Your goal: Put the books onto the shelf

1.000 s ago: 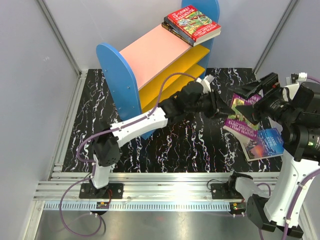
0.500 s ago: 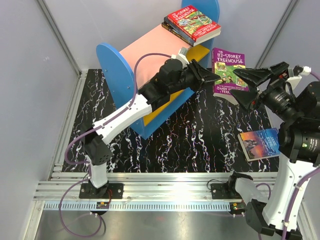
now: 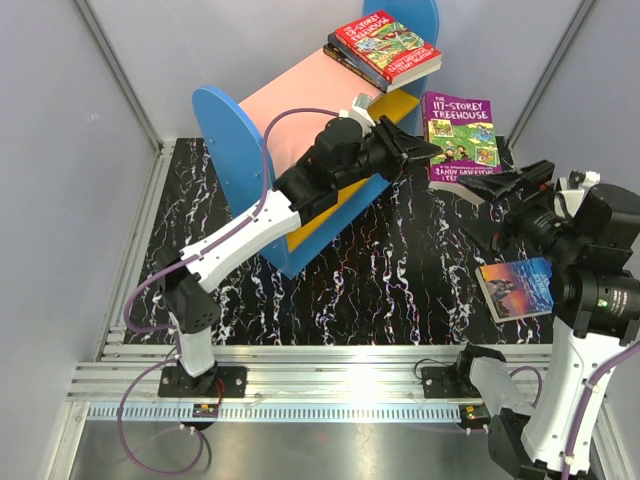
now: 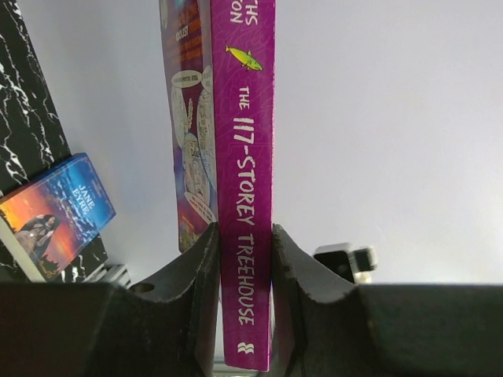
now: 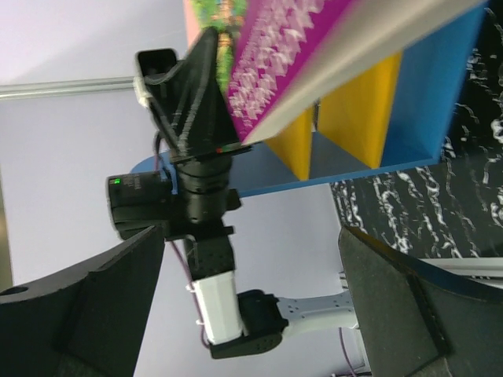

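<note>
My left gripper [image 3: 418,152] is shut on the lower spine of a purple "117-Storey Treehouse" book [image 3: 461,134]. It holds the book in the air just right of the shelf [image 3: 305,100], beside its yellow boards. The left wrist view shows the purple spine [image 4: 247,181] pinched between both fingers [image 4: 196,283]. On the pink top lies a red Treehouse book [image 3: 387,46] over a dark one. A blue "Jane Eyre" book [image 3: 516,289] lies flat on the table. My right gripper [image 3: 482,210] is open and empty, just below the purple book [image 5: 291,47].
The black marbled table [image 3: 400,290] is walled by grey panels on three sides. The shelf's blue end panel [image 3: 238,150] faces the left arm's base. The right arm stands over the blue book at the table's right edge.
The left arm has lifted the purple book off the table up beside the shelf. The right gripper, still open, has barely moved.
</note>
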Available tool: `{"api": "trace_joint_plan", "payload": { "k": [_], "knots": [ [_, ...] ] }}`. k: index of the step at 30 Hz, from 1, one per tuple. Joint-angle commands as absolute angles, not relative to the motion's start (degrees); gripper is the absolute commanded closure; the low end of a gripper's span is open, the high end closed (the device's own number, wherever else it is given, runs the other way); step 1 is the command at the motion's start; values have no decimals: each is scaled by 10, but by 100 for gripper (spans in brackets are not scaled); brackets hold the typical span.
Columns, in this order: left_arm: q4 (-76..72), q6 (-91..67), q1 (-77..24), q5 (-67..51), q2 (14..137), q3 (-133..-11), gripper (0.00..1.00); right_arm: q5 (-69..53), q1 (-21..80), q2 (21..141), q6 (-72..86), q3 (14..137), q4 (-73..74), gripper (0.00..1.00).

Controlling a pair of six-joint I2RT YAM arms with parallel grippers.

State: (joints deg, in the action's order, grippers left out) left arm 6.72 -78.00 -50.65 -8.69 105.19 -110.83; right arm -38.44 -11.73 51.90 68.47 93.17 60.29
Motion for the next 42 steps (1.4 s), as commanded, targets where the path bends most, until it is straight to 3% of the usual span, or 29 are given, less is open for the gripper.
{"api": "trace_joint_plan", "payload": {
  "k": [1, 6, 16, 42],
  "knots": [
    [-32, -814, -504, -91, 1006, -1109, 100, -353, -115, 497, 649, 884, 623, 0],
    [-51, -839, -509, -94, 1005, -1108, 100, -347, -115, 470, 676, 824, 553, 0],
    [-76, -871, -533, -79, 976, -1061, 100, -296, -115, 505, 666, 824, 416, 0],
    [-112, -900, -561, -49, 982, -1080, 100, -262, -115, 444, 751, 734, 356, 0]
  ]
}}
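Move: The left hand holds the purple book by its spine; the open right gripper it is bringing the book to sits about 11 cm back and 8 cm to its right, near its height. From the right hand the purple book's middle lies some 13 cm ahead and 2 cm left, about 3 cm lower. The book stack on the shelf top is roughly 32 cm ahead, 16 cm left and 8 cm lower. Right hand dips 5 cm, then reaches 4 cm forward, open, towards the purple book the left draws back. ##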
